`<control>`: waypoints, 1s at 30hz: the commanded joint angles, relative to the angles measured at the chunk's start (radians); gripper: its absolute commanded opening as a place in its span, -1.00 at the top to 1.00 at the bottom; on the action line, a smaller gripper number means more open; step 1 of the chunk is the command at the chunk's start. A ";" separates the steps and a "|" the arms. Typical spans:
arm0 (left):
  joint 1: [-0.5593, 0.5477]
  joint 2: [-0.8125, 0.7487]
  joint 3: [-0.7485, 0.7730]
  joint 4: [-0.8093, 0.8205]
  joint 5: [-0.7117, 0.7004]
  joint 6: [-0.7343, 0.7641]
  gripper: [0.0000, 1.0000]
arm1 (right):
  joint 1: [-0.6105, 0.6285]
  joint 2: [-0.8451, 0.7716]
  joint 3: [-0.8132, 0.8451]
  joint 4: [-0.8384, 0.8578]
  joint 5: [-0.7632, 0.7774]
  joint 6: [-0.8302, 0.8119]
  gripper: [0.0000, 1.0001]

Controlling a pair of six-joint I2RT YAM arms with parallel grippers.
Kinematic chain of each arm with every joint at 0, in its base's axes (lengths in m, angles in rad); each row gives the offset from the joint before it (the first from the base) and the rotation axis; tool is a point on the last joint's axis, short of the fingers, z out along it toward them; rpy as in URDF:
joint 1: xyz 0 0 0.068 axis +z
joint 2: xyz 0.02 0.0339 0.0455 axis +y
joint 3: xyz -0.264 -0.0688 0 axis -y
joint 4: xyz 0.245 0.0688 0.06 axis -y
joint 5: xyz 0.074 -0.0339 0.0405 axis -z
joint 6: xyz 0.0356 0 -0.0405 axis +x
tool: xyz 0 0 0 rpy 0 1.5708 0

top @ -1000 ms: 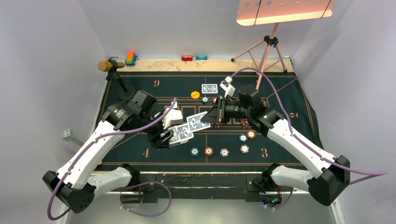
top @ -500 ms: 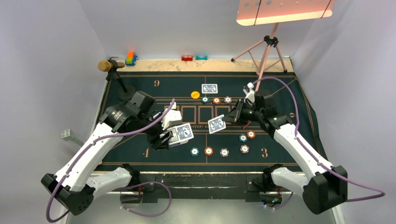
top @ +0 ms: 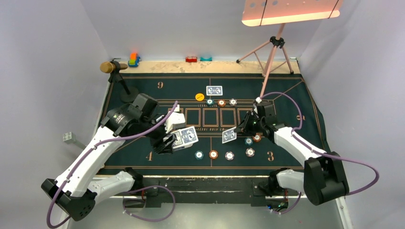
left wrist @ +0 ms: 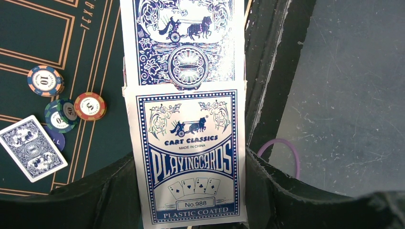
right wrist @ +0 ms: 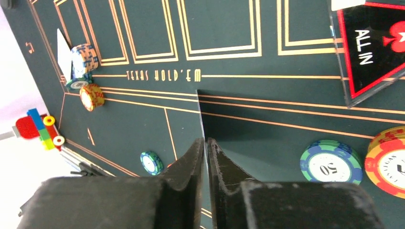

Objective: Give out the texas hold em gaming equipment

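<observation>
My left gripper (top: 174, 139) is shut on a blue and white playing-card box (left wrist: 190, 157), with the deck's blue-backed cards (left wrist: 184, 38) sticking out of its top. My right gripper (top: 237, 130) is shut on a single blue-backed card (top: 229, 135), held above the mat beside a teal chip (top: 248, 140) and an orange chip (top: 257, 138). In the right wrist view that card (right wrist: 200, 114) shows edge-on between my closed fingers (right wrist: 191, 157). Four chips (top: 213, 154) lie in a row near the front. Another card (top: 214, 90), a yellow disc (top: 199, 96) and three more chips (top: 221, 102) lie further back. The red "ALL IN" triangle (right wrist: 372, 52) lies ahead of the right gripper.
The dark green gold-lined mat (top: 143, 86) covers the table. A microphone stand (top: 125, 88) stands at the back left, a tripod (top: 272, 52) at the back right. Small toys (top: 134, 59) line the far edge. In the left wrist view, a card (left wrist: 32, 148) and chips (left wrist: 89, 106) lie on the mat.
My right gripper has pulled one card away from the deck and carried it right and toward the near side, over to the right-hand chips. The left arm has stayed put.
</observation>
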 commanded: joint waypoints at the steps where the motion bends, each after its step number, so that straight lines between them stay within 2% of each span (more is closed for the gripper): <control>1: -0.002 -0.018 -0.001 0.020 0.035 -0.010 0.49 | -0.009 0.013 -0.013 0.021 0.099 -0.023 0.68; 8: -0.002 -0.016 -0.002 0.020 0.038 -0.012 0.49 | -0.011 0.022 -0.006 -0.078 0.192 -0.040 0.08; 14: -0.003 -0.013 -0.003 0.022 0.041 -0.013 0.49 | -0.011 -0.096 0.051 -0.159 0.219 -0.057 -0.05; 15: -0.002 -0.012 -0.004 0.024 0.042 -0.013 0.49 | -0.011 -0.116 0.069 -0.158 0.204 -0.058 -0.08; 18: -0.002 -0.012 -0.006 0.035 0.044 -0.021 0.49 | -0.002 -0.146 0.124 -0.124 0.042 -0.045 -0.35; 21: -0.003 -0.022 -0.016 0.056 0.044 -0.039 0.49 | 0.064 -0.148 0.211 -0.087 -0.100 -0.025 -0.60; 26: -0.002 -0.064 -0.064 0.109 0.038 -0.069 0.50 | 0.189 -0.137 0.333 0.008 -0.254 0.018 -0.74; 30: -0.002 -0.049 -0.063 0.097 0.041 -0.066 0.50 | 0.263 -0.121 0.369 0.088 -0.300 0.068 -0.79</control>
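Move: The right hand holds a card low over its place on the mat, a spot about 3 cm back, 4 cm left and 5 cm below. From this hand the green chips lie some 5 cm right and 4 cm back, the orange chips 9 cm right and 3 cm back, the All In triangle 6 cm right and 3 cm ahead. From the left hand, still gripping the deck, that spot is roughly 25 cm right, 8 cm ahead, 17 cm down. Right hand sinks 3 cm, easing right, opens to release the card, then rises 20 cm, swinging left. ##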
